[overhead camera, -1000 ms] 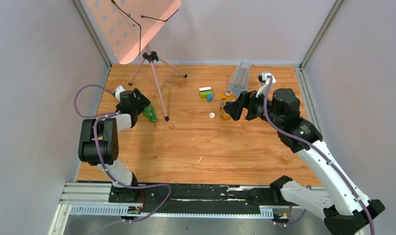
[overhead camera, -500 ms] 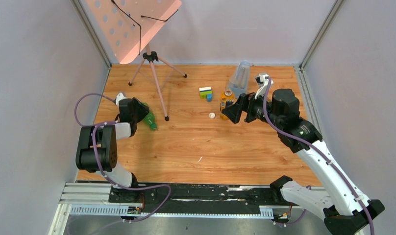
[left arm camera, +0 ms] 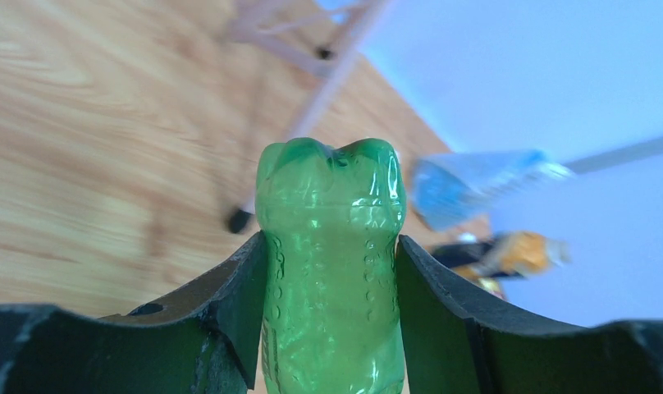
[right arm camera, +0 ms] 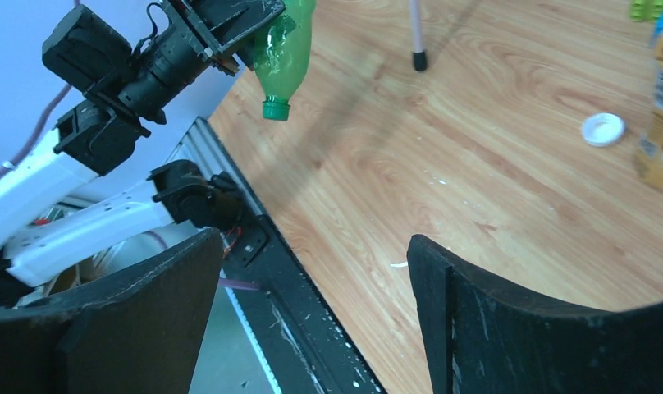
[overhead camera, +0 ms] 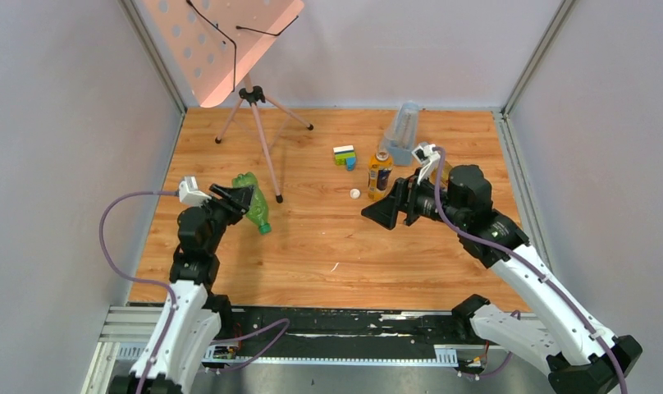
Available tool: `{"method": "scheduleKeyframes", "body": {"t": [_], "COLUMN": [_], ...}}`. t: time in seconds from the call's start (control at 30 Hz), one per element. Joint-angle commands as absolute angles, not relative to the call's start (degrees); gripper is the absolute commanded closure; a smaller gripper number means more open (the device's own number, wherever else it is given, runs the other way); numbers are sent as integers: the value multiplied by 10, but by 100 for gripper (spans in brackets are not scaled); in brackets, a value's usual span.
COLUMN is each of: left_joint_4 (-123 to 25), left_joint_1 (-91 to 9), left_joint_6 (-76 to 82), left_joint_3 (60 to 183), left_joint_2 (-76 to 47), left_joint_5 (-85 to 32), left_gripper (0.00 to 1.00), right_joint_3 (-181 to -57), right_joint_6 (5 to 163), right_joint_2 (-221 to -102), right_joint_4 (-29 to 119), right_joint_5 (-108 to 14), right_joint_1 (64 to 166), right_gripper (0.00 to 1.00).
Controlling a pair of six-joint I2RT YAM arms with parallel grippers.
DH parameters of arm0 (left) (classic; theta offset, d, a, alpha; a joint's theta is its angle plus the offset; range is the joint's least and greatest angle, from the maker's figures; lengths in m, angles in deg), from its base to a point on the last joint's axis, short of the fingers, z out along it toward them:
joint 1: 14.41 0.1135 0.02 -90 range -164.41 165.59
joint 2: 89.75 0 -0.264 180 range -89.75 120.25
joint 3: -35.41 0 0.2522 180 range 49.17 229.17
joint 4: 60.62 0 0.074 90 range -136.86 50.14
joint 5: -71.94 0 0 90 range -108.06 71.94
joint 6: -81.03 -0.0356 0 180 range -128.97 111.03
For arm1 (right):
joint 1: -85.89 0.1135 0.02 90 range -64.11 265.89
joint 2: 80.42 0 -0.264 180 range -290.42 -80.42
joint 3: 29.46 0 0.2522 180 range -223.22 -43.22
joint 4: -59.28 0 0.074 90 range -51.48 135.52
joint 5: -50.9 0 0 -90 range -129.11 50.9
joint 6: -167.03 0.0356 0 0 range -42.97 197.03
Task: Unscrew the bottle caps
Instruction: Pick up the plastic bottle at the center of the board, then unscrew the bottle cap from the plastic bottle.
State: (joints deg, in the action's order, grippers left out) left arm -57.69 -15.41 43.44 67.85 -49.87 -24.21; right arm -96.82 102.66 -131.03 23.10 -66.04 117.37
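Observation:
My left gripper (overhead camera: 240, 200) is shut on the green bottle (overhead camera: 253, 207), holding it by the body above the table's left side. Its green cap (overhead camera: 265, 229) is still on and points down and toward the near edge. In the left wrist view the green bottle (left arm camera: 332, 246) fills the space between both fingers. The right wrist view shows the bottle (right arm camera: 284, 41) and its cap (right arm camera: 275, 108) hanging in the air. My right gripper (overhead camera: 377, 212) is open and empty, facing left. An amber bottle with a blue and white label (overhead camera: 379, 172) stands upright, with a loose white cap (overhead camera: 355, 194) lying beside it.
A pink tripod stand (overhead camera: 262, 144) with a perforated board stands at the back left, one foot close to the green bottle. Toy bricks (overhead camera: 345, 155) and a tall clear bluish container (overhead camera: 402, 130) sit at the back. The black rail (right arm camera: 287, 287) lies along the table's near edge.
My left gripper shut on the green bottle, lifted it off the table and drew it toward the near edge. My right gripper backed away from the amber bottle, moving left and nearer.

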Motion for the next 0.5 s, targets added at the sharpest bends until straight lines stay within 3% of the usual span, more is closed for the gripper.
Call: {"method": "scheduleKeyframes", "body": {"t": [0.0, 0.13, 0.3, 0.47], "left_joint_4": [-492, -486, -547, -633], "left_joint_1": [-192, -223, -297, -395], "left_joint_6": [509, 548, 573, 576], "left_joint_3": [674, 666, 667, 670], "left_joint_2": [-618, -663, -618, -567], "left_joint_5": [-255, -251, -234, -159], "left_gripper": [52, 52, 51, 50], "right_joint_3": [-965, -943, -907, -914], "right_joint_6": [1057, 1094, 1145, 1166], "right_joint_2": [-1324, -1350, -1389, -1437], "right_joint_4": [309, 366, 471, 485], "right_joint_5": [-692, -651, -626, -574], "right_joint_1": [1209, 1251, 1298, 1339], "right_gripper": [17, 17, 19, 20]}}
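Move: The green bottle hangs cap-down in the left hand. Its green cap is about 28 cm to the right hand's left, 4 cm ahead and 16 cm lower; the white cap lies 20 cm ahead, 6 cm left, 26 cm down, and the orange bottle stands 21 cm ahead, 1 cm right, 16 cm below. From the left hand, the right gripper is some 33 cm right, 10 cm back and 10 cm higher. Keeping its grip on the green bottle, the left hand carries the bottle about 9 cm right towards the right gripper and 5 cm back, rising some 5 cm before easing partly down, and turns about 15 degrees clockwise while rolling its left side down. The open right hand swings 8 cm left to meet the green cap, then also sinks about 4 cm, without touching it yet. ##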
